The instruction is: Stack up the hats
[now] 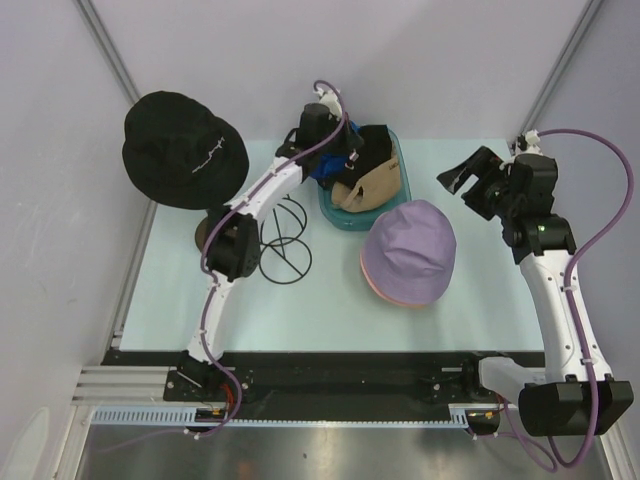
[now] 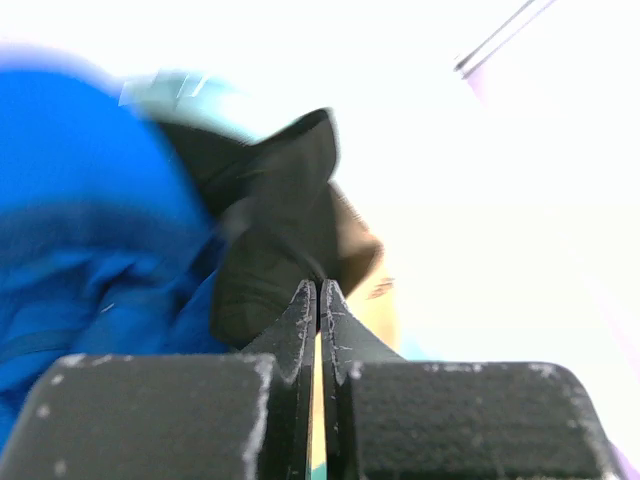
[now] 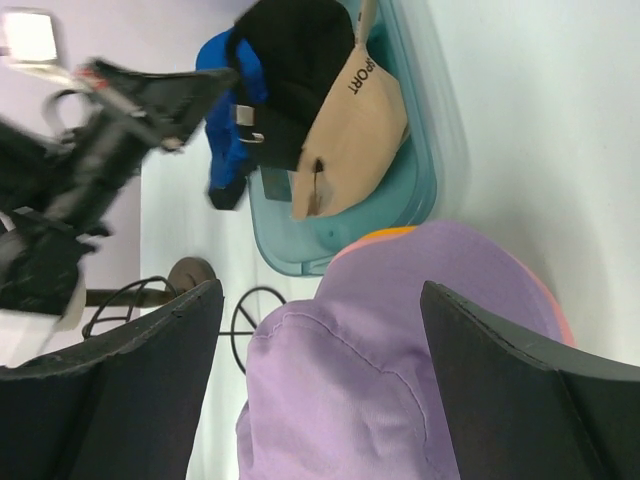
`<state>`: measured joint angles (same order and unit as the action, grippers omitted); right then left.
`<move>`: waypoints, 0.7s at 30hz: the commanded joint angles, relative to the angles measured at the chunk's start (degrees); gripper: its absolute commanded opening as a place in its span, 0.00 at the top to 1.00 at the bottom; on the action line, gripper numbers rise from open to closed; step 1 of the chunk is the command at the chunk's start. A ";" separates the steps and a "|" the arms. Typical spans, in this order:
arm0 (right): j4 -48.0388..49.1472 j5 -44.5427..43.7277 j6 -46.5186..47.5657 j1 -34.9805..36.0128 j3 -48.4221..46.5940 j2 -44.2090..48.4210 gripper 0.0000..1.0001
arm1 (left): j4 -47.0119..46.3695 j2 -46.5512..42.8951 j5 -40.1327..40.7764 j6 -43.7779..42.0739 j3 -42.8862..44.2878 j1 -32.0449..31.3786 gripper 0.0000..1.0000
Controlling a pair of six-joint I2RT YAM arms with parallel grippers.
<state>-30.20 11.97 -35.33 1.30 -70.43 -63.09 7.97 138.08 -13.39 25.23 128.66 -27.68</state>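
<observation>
A lavender bucket hat (image 1: 408, 250) lies on the mat on top of a pink hat (image 1: 400, 298) and an orange hat (image 3: 385, 235). A tan cap (image 1: 375, 185), a blue cap (image 1: 322, 167) and a black cap (image 1: 372, 138) lie in a teal bin (image 1: 335, 212). A black bucket hat (image 1: 183, 148) hangs on a stand at the far left. My left gripper (image 1: 345, 152) is shut over the bin; in the left wrist view its tips (image 2: 318, 290) sit at the black fabric (image 2: 275, 250) beside the blue cap (image 2: 90, 230). My right gripper (image 1: 470, 185) is open and empty, right of the lavender hat (image 3: 400, 370).
A black wire stand (image 1: 285, 240) and the brown base (image 1: 205, 232) of the hat stand are beside my left arm. Grey walls enclose the mat on three sides. The mat's right strip lies under my right arm.
</observation>
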 commanded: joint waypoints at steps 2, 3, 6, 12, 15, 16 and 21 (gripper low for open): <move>4.97 0.86 0.44 -0.86 -0.50 1.39 0.15 | -7.18 -14.67 -4.45 1.57 1.86 -0.36 1.00; 5.75 1.04 0.53 -0.86 -0.15 1.56 0.15 | -7.00 -15.64 -4.54 1.49 1.77 -0.36 1.00; 7.34 1.48 0.53 -2.79 0.73 1.92 0.15 | -7.44 -19.24 -5.59 1.57 1.59 -0.36 1.00; 8.92 3.24 0.18 -3.59 1.35 2.44 0.15 | -5.69 -21.45 -8.66 2.54 0.80 -0.44 1.00; 9.54 3.76 0.18 -3.59 1.70 3.23 0.15 | -5.33 -23.73 -9.11 3.07 0.19 -0.88 1.00; 9.45 4.03 0.18 -3.59 1.79 3.32 0.15 | -5.50 -24.52 -8.85 3.07 0.01 -1.14 1.00; 10.86 6.40 -0.26 -2.97 2.67 4.47 0.15 | -7.00 -29.17 -8.50 4.47 1.15 -1.76 1.00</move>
<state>-23.20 15.70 -35.38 -2.09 -67.96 -60.49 4.14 116.84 -21.04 27.70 128.35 -28.77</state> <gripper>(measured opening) 0.853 0.009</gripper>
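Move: Pinched in the left fingers is a black hat, still over the bin; the purple hat on the stack lies some 33 cm back and 13 cm right of this hand, about 5 cm lower. The tan hat sits about 12 cm back, 5 cm right and 15 cm down, the blue hat some 5 cm back, 5 cm left and 8 cm below. From the right hand, the purple hat is roughly 7 cm back, 10 cm left and 16 cm down. Hoisting the black hat out of the bin, the left hand rises quickly by about 25 cm while drawing back some 9 cm towards its base, then levels off high. Its shut fingers keep their pinch and tip up some 25 degrees, from pointing slightly down to about level. The open right hand eases up a couple of centimetres, touching nothing. ##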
